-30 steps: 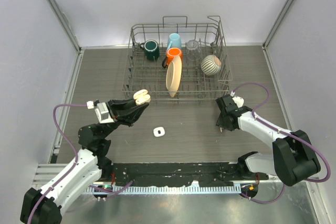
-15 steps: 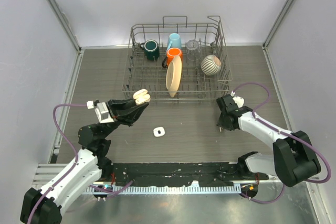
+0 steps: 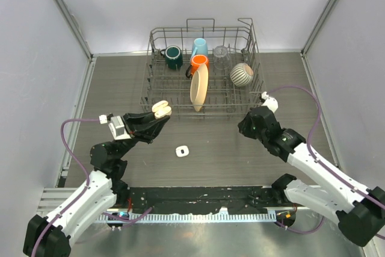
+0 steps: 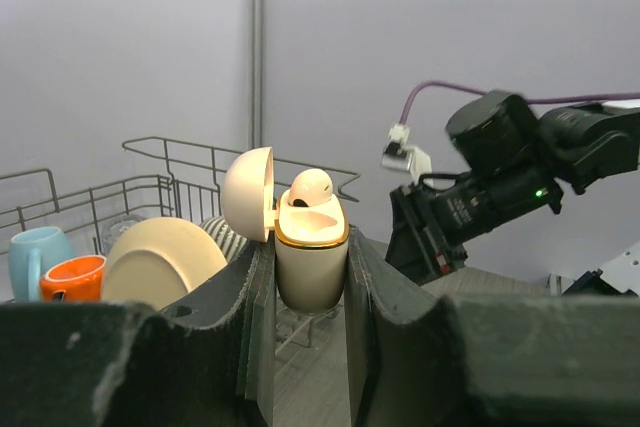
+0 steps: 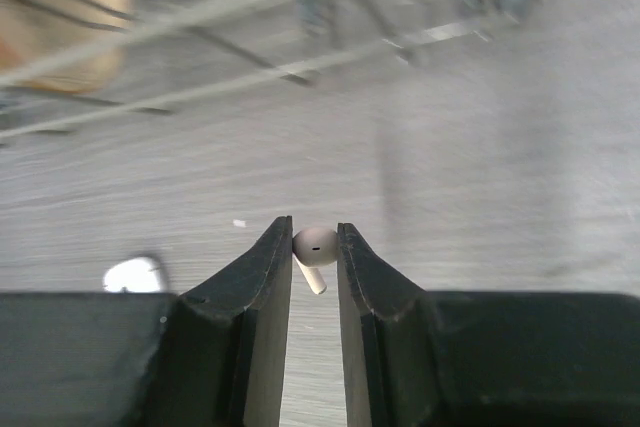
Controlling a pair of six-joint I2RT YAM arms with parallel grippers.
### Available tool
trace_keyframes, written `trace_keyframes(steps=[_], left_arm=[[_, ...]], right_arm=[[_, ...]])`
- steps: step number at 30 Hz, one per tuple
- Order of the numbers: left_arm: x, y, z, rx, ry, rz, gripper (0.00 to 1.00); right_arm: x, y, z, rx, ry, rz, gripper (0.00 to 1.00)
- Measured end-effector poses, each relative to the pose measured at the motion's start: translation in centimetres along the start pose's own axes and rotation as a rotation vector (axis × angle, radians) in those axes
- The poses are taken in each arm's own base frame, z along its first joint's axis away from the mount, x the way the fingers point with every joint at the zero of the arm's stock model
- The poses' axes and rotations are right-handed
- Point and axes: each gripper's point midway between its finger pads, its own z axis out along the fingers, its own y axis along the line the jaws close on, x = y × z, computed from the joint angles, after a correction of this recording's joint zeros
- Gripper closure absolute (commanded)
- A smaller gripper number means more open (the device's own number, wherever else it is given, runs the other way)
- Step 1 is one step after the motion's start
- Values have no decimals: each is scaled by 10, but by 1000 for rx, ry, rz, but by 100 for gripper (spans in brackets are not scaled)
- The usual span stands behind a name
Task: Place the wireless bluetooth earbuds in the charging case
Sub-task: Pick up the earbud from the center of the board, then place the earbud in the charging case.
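My left gripper (image 3: pixel 161 113) (image 4: pixel 308 243) is shut on the cream charging case (image 4: pixel 310 269) (image 3: pixel 160 109) and holds it upright above the table's left half. The case's lid (image 4: pixel 247 194) stands open. One white earbud (image 4: pixel 311 187) sits in the case's right-hand socket. My right gripper (image 3: pixel 243 126) (image 5: pixel 314 236) is shut on another white earbud (image 5: pixel 316 245), pinched by its head at the fingertips with the stem hanging down, above the table. In the left wrist view the right arm (image 4: pixel 500 182) is to the right of the case, apart from it.
A small white rounded-square object (image 3: pixel 182 150) (image 5: pixel 135 274) lies on the table between the arms. A wire dish rack (image 3: pixel 157 97) at the back holds a green mug (image 3: pixel 174 57), blue mug (image 3: pixel 200 47), orange mug (image 3: pixel 200 61), a cream plate (image 3: pixel 199 85) and a striped bowl (image 3: pixel 242 74).
The right gripper has shut on an earbud, risen from the table at the right and swung left toward the middle. The left arm and case have held still.
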Motion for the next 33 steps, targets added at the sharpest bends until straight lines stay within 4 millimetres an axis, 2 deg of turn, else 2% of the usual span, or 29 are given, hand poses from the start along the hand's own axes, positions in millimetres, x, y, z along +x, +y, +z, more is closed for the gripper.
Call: trace_keyframes(steps=[1,5,10,17,26,29,33], left_arm=[[0,1,0,-4,0,-1,100],[1,3,0,-16,0,-3,100],[3,5,-1,-28,2,-7,100],[3,7,-1,-39,-1,-10,100],[10,9,-2,-45,14,-18,100],[12,10,-2,-47,20,-21,100],[15,10,-1,-44,28,-26,100]], right_arm=[[-10,20,-10,-56,-42,-16,99],[-39,77,-46,-220,-171,-48,99],[-67,129,-85,-377,-324,-54,99],[-86,173,-122,-522,-473,-48,99],[-96,220,-174,-718,-599,1,99],[-95,232,-183,-762,-616,9,99],[-87,245,-183,-790,-618,-5,99]])
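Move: Your right fingers already pinch the earbud, about 12 cm above the table. The open charging case it is meant for sits in the left fingertips, within a centimetre or so of that hand's point; from the right hand it lies some 28 cm left, 4 cm back and 21 cm higher. The small white case on the table is about 22 cm left, 4 cm back and 12 cm down. The plate in the rack stands roughly 15 cm ahead, 15 cm left, about level. Lift the right gripper about 27 cm while swinging it some 17 cm left, up and across towards the open case, drawing back a little from halfway on; flatten the climb at the end. Tip the fingers up by roughly 50 degrees, from slanting down to just above level, pointing forward and left, and keep the earbud pinched. Keep the left fingers closed on the case. ##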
